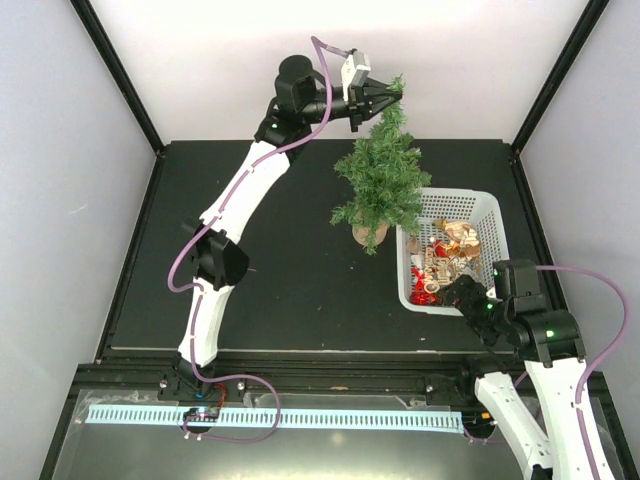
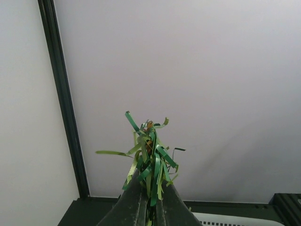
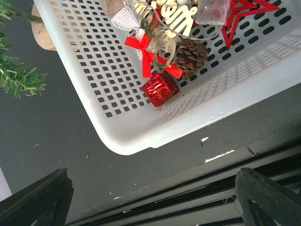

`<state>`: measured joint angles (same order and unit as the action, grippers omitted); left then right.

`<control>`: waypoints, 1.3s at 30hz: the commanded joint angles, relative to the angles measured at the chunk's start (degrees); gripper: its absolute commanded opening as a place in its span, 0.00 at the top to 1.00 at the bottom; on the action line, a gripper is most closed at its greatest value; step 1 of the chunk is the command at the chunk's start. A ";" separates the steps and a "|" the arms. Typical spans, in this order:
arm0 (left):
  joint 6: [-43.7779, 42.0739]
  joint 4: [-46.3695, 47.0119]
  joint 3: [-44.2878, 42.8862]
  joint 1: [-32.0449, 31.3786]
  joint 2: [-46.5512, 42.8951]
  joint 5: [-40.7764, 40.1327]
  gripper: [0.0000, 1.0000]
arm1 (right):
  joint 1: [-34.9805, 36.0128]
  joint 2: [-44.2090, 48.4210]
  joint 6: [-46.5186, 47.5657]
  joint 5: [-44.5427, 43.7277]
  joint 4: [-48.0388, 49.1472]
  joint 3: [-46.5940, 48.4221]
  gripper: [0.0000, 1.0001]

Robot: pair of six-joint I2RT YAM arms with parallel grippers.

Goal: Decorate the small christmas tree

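The small christmas tree [image 1: 385, 175] stands upright on the black table, just left of the white basket [image 1: 492, 205]. My left gripper [image 1: 395, 97] is shut on the tree's top tuft [image 2: 150, 150], green needles sticking out above the closed fingers [image 2: 134, 197]. My right gripper [image 1: 462, 292] hovers open over the basket's near left corner [image 3: 141, 136], nothing between its fingers [image 3: 47, 197]. In the basket lie a red gift box [image 3: 160, 88], a pine cone [image 3: 190, 54], a red bow [image 3: 150, 52] and a red star [image 3: 244, 14].
The tree's brown base [image 3: 42, 35] and a low branch [image 3: 19, 77] sit left of the basket. A black frame rail [image 3: 211, 179] runs along the table's near edge. White walls and black corner posts [image 2: 63, 103] close in the back.
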<state>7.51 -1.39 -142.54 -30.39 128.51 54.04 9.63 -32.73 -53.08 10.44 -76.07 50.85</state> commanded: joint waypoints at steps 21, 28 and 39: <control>-6.48 -14.78 15.06 1.80 -28.80 5.15 0.99 | 0.28 3.82 1.85 3.07 3.92 -7.19 0.05; -9.22 -16.91 24.67 2.27 -38.22 5.19 0.99 | 0.24 5.19 1.59 4.23 5.21 -10.00 0.05; -11.94 -13.94 46.79 2.34 -54.64 4.52 0.98 | 0.30 7.71 0.37 4.94 4.51 -12.18 0.05</control>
<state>-2.09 -20.16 -99.88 -28.51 80.12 58.63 9.63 -26.65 -51.79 14.24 -71.94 39.53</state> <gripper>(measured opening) 0.034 0.950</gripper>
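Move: Already pinched by its tip in the left hand, the christmas tree stands with its base straight below that hand, some 45 cm down. The clear spot of table it is taken to lies about 20 cm back and 12 cm left of the hand, at table height; the ornament basket is some 20 cm right and 4 cm back, about 42 cm below. From the right hand, that spot is about 7 cm ahead, 32 cm left and 17 cm lower. Keeping its pinch on the treetop, the left hand carries the tree away from the basket, about 19 cm back and 12 cm left towards the clear middle of the table near the front edge. It rises some 9 cm on the way, then sinks about 5 cm of that. The open, empty right hand sinks roughly 5 cm in front of the basket. ##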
